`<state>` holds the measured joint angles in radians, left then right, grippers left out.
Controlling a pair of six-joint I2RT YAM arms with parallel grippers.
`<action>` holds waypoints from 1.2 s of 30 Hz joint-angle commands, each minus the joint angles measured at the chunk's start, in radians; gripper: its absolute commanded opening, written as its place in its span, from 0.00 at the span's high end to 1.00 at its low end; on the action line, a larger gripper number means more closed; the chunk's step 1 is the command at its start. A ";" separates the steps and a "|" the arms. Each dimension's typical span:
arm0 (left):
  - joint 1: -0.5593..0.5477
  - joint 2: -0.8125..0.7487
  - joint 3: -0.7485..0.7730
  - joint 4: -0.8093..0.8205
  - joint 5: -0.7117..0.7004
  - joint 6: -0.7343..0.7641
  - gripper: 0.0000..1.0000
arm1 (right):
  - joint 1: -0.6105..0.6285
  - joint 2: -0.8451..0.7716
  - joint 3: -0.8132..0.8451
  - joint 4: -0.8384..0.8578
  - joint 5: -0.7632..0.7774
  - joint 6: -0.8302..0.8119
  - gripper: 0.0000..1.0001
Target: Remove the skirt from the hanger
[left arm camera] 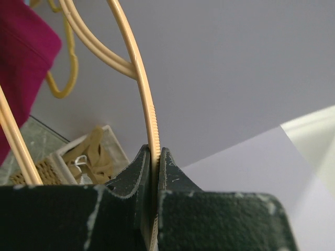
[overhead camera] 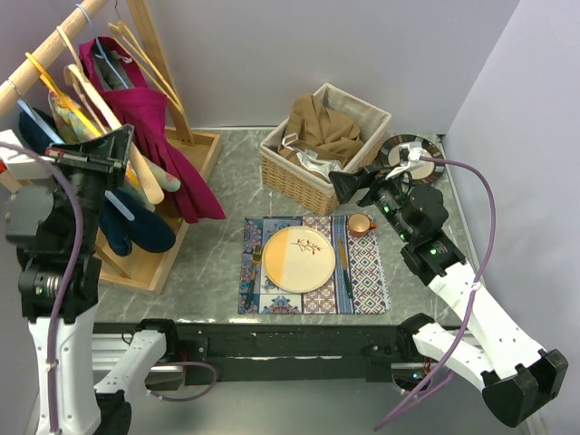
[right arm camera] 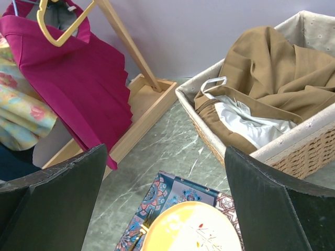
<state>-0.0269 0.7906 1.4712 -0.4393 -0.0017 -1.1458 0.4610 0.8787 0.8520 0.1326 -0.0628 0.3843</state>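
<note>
The magenta pleated skirt hangs on the wooden rack at the back left, its waist round a light blue hanger. My left gripper is up at the rack beside the skirt. It is shut on the ridged bar of a beige hanger; this hanger does not bear the skirt. A corner of the skirt shows at the upper left of the left wrist view. My right gripper hovers open and empty over the table's middle, pointing toward the skirt.
A wicker basket holding a brown garment stands at the back. A patterned placemat carries a yellow plate, cutlery and a small cup. Dark blue and floral clothes hang on the same rack, above its wooden base.
</note>
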 commanded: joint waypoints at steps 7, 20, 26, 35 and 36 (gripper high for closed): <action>0.004 0.160 0.079 0.123 -0.202 0.064 0.99 | 0.008 -0.027 0.048 -0.001 0.041 -0.030 0.00; 0.005 0.248 0.100 0.175 -0.333 0.093 0.99 | 0.010 0.016 0.068 -0.007 0.023 -0.032 0.00; 0.005 0.249 0.034 0.189 -0.356 0.067 0.99 | 0.010 0.013 0.067 -0.014 0.023 -0.030 0.00; 0.007 0.251 -0.017 0.203 -0.397 0.078 0.99 | 0.022 0.011 0.058 -0.021 0.034 -0.030 0.00; 0.007 0.262 -0.009 0.198 -0.393 0.081 0.99 | 0.022 0.014 0.058 -0.021 0.035 -0.030 0.00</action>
<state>-0.0269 1.0492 1.4307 -0.2783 -0.3515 -1.0878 0.4755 0.8948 0.8734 0.0872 -0.0383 0.3645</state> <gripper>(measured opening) 0.071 0.998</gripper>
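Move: The left hand holds the empty wooden hanger; the part of the rod it is taken to lies about 12 cm ahead, 10 cm to the left and roughly 12 cm above. The magenta skirt hangs about 18 cm straight ahead and 14 cm lower; the floral garment is some 10 cm ahead, 7 cm left and 12 cm lower. From the idle right hand, that rod spot is about 5 cm ahead, 49 cm left and 30 cm higher. Forward and to the left goes the left hand, about 11 cm out and 6 cm across, carrying the empty wooden hanger in under the rod beside the yellow hanger. Most of the forward reach comes first; a late dip brings it about 5 cm lower overall. The wrist swings some 20 degrees counter-clockwise while the shut fingers keep pinching the hanger's arm. ##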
